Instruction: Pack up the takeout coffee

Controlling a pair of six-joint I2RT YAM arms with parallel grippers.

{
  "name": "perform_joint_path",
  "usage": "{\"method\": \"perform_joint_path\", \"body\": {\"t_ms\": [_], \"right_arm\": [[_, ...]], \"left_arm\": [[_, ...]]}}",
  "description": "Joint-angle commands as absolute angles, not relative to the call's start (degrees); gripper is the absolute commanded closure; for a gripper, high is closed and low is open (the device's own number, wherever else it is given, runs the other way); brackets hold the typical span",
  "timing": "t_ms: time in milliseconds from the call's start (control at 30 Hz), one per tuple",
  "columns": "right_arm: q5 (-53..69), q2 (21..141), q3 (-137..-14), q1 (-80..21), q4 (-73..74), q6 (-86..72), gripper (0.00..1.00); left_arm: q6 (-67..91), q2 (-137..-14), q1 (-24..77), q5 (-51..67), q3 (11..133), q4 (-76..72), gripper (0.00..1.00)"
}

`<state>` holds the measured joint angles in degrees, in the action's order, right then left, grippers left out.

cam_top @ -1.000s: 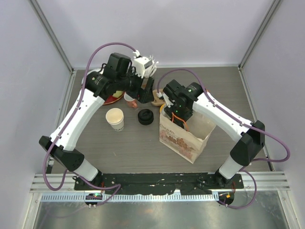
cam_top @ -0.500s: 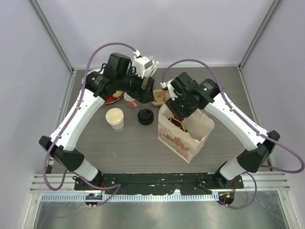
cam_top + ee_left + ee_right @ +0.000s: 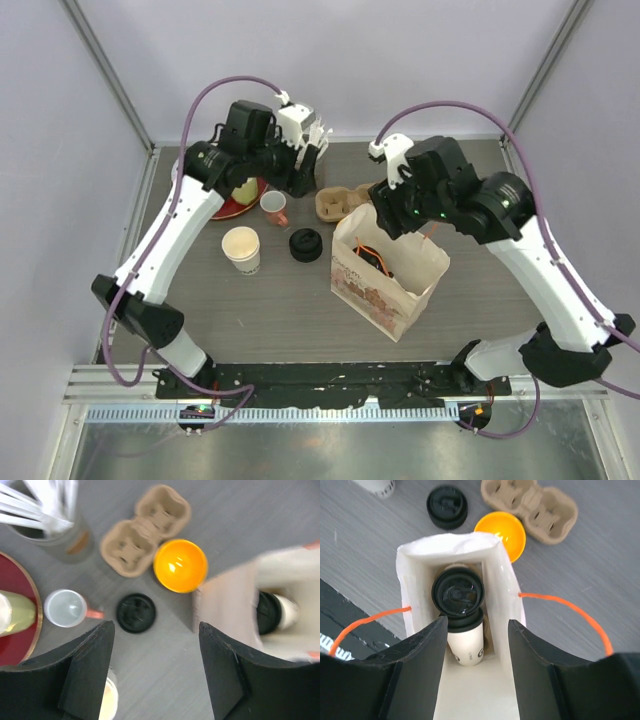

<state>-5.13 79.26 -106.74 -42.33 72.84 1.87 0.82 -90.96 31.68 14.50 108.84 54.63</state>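
The takeout coffee is inside the paper bag (image 3: 415,582): one black-lidded cup (image 3: 457,592) faces up, and a second lidded cream cup (image 3: 465,642) lies under it. From the left wrist view, one lidded cup (image 3: 272,612) shows in the bag (image 3: 225,600). My right gripper (image 3: 476,625) hangs open above the bag's mouth with nothing between its fingers. In the top view it (image 3: 397,208) is over the bag's (image 3: 375,290) far edge. My left gripper (image 3: 303,176) (image 3: 155,630) is open and empty, high over the table's back left.
A lidless paper cup (image 3: 241,248) and a loose black lid (image 3: 305,244) stand left of the bag. Behind them are a pink-handled white cup (image 3: 273,206), a red plate (image 3: 228,208) with a green mug, a cardboard cup carrier (image 3: 338,202), an orange bowl (image 3: 180,565) and a glass of white utensils (image 3: 60,530).
My right gripper has opened wider and risen out of the bag, leaving the cups inside. My left gripper has pulled back from the pink-handled cup and narrowed a little.
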Motion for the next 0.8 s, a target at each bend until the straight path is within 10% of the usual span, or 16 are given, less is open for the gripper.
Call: {"method": "perform_joint_path", "body": {"t_ms": [0, 767], "right_arm": [[-6.4, 71.9, -106.0, -42.7, 62.2, 4.0, 0.43], [1.8, 62.0, -95.8, -42.6, 50.5, 10.8, 0.41]], "left_arm": [[-0.3, -99.6, 26.3, 9.1, 116.2, 49.0, 0.32], [-9.0, -124.8, 22.1, 3.8, 129.5, 32.4, 0.55]]}}
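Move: Straight ahead of the left hand, about 25 cm out and some 18 cm lower, stand the white-wrapped straws in their grey holder. The carrier lies 20 cm ahead and 7 cm right of that hand, the pink mug 15 cm ahead and 10 cm left, the black lid only 8 cm ahead, 2 cm left. From the right hand, the paper bag is almost directly below, by about 20 cm; the straws are some 34 cm ahead and 16 cm left. Sweeping quickly forward about 22 cm over the black lid towards the straws, the left hand starts nearly level, then sinks some 10 cm, turning slightly counter-clockwise while its fingers close part-way. The empty right hand, already clear of the bag, rises about 7 cm farther above it, its fingers tilting up some 20 degrees and staying half open. ##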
